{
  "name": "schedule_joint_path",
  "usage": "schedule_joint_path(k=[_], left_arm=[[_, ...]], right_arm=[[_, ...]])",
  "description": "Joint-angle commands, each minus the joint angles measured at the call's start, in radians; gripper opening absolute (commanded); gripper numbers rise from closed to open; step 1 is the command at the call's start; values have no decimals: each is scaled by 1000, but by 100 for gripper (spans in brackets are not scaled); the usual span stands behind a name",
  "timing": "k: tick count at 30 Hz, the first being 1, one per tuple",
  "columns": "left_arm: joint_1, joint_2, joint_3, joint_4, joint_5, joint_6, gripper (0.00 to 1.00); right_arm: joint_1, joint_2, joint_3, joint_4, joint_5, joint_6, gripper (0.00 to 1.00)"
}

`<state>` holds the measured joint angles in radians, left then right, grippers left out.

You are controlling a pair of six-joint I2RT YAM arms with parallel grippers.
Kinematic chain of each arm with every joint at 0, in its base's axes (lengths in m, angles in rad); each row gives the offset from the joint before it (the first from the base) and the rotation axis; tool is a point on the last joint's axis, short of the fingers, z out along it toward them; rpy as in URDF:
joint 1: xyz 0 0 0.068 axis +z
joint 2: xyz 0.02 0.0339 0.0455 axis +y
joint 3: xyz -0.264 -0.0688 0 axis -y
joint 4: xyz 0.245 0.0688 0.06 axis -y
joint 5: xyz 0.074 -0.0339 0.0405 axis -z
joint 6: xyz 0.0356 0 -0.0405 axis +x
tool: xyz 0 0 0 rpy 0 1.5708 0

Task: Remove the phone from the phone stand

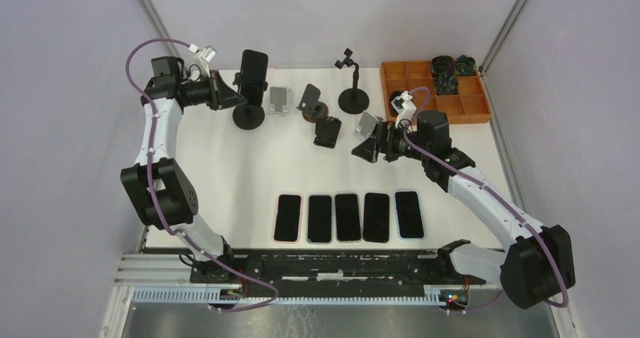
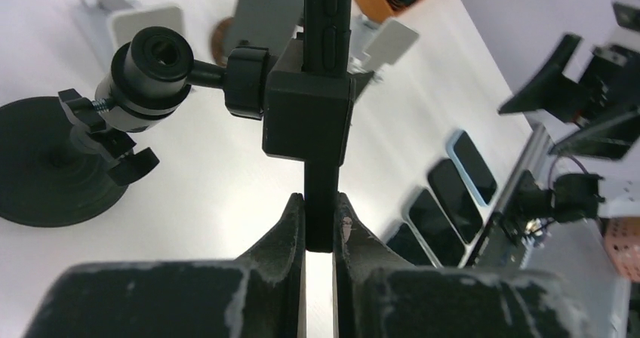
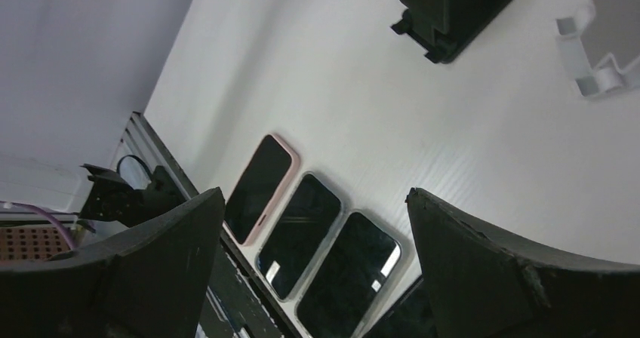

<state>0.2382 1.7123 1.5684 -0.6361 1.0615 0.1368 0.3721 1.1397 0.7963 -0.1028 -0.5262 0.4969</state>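
Observation:
A black phone (image 1: 254, 68) stands upright in the clamp of a black phone stand (image 1: 248, 116) with a round base, at the back left of the table. In the left wrist view the phone (image 2: 327, 21) appears edge-on, running through the stand's clamp (image 2: 308, 112). My left gripper (image 2: 321, 221) is shut on the phone's lower edge, one finger on each face. From above, the left gripper (image 1: 234, 90) reaches the phone from the left. My right gripper (image 1: 368, 146) hovers mid-table, open and holding nothing (image 3: 313, 196).
Several dark phones (image 1: 347, 217) lie flat in a row near the front edge. Other stands are behind: a tall empty one (image 1: 352, 96) and small ones (image 1: 281, 100), (image 1: 312, 104), (image 1: 327, 132). An orange compartment tray (image 1: 423, 89) sits back right.

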Motion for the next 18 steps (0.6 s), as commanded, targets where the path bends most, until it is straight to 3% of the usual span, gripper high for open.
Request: schedule_joint_path(k=[1,6,13,16,18], left_arm=[[-10,-142,-8,-186,233,129,2],[-11,-229,-3,-340,287,258,2],[-47,-297,-77,-657,317,632,2],[-64,-284,-93,-822,320,824,2],[-76,-282,-93,-830,322,817,2]], right_arm=[[24,70,99,233,-106,101,98],[119,235,261,311,-110,124,98],[226,465,387,671,-126,345,98],[270,544,462,733,-107,371,98],[288,588,499,775,-103,399,98]])
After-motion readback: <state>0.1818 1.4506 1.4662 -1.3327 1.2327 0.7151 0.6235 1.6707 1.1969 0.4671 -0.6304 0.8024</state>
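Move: The left gripper already pinches the lower left corner of the phone on the tall stand; the phone's middle is about 3 cm ahead, 4 cm right and 6 cm higher, the stand's base some 21 cm below, 2 cm ahead and 2 cm left. The right hand has this phone about 17 cm ahead, 31 cm left and 11 cm up; some 15 cm below the hand are the silver stand, 10 cm straight ahead, and the black stand, 10 cm ahead and 12 cm left. Keep the left gripper shut on the phone's lower corner and bring phone and stand together back about 15 cm and some 6 cm right, rising slightly before sinking a little, turning about 20 degrees clockwise. Meanwhile sweep the open right gripper some 17 cm left and 9 cm up, slightly forward, over the black stand towards the phone, rolling its left side up and turning counter-clockwise. ##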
